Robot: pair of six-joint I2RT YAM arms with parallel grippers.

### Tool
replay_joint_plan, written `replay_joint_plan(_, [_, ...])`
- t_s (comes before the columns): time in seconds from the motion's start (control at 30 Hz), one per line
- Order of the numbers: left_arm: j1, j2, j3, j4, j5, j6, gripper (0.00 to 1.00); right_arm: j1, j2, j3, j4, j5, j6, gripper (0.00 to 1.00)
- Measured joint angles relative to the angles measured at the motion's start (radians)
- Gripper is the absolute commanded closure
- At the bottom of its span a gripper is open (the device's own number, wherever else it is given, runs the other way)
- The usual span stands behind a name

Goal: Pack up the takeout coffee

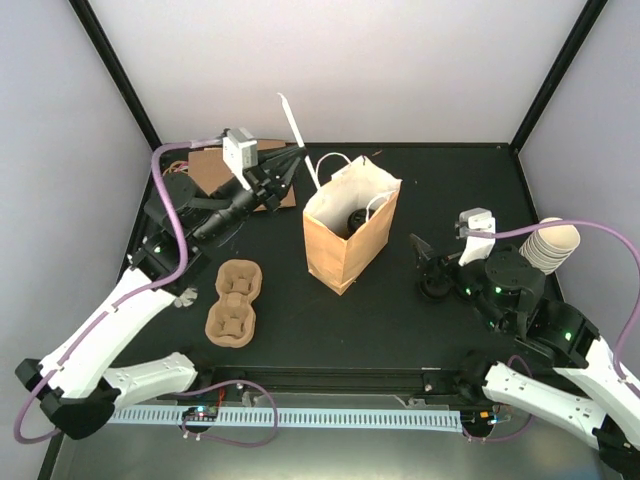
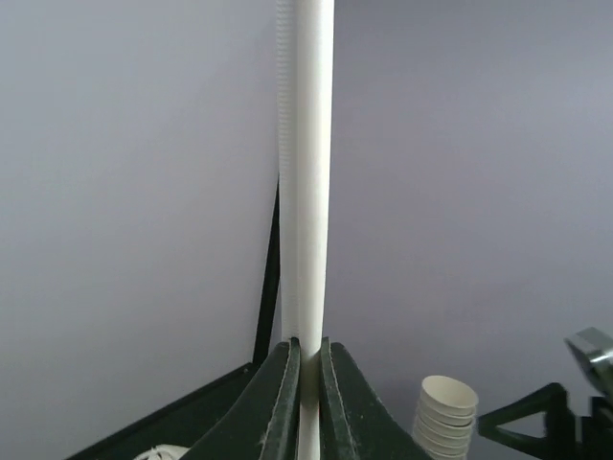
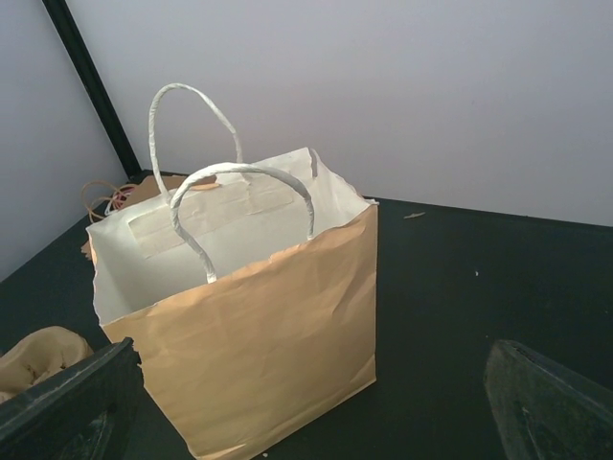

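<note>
A brown paper bag with white handles stands open mid-table. Inside it a dark round lid of a takeout coffee shows; the rest of the cup is hidden. My left gripper is raised behind and left of the bag, shut on a white straw that sticks up from the jaws. In the left wrist view the straw runs straight up from between the pads. My right gripper hovers open to the right of the bag, facing it; its fingers are spread wide with nothing between them.
A brown pulp cup tray lies left of the bag, its pockets empty. A stack of cream paper cups stands at the right edge, also in the left wrist view. Brown card lies at the back left under the left arm.
</note>
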Motion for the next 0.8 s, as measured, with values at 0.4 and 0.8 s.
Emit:
replay_joint_plan(0.4, [-0.09, 0.157, -0.154, 0.147, -0.063, 0.179, 0.65, 0.0, -0.049, 0.0, -0.007, 0.0, 0.012, 0.0])
replay_joint_plan(0.8, [-0.109, 0.121, -0.167, 0.046, -0.19, 0.193, 0.26, 0.0, -0.043, 0.0, -0.007, -0.005, 0.012, 0.0])
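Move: The left hand holds the white straw high up; the paper bag's open mouth, where the straw is taken, lies about 11 cm ahead of this hand, 10 cm to its right and 24 cm below. Down on the table, some 50 cm lower than the hand, are the cup tray, 4 cm back and 17 cm left, and the cardboard sheet, 28 cm ahead and 16 cm left. From the right hand, the bag's mouth is roughly 25 cm ahead, 17 cm left and 8 cm lower. The left hand sinks about 11 cm while swinging some 7 cm right and a little forward towards the paper bag's mouth, its fingertips tipping down about 15 degrees and the straw still pinched, lower end leading. As the drop eases to a stop, the fingers open wide and let go of the straw at the bag, and the emptied hand then slides about 2 cm back left at the same height. ##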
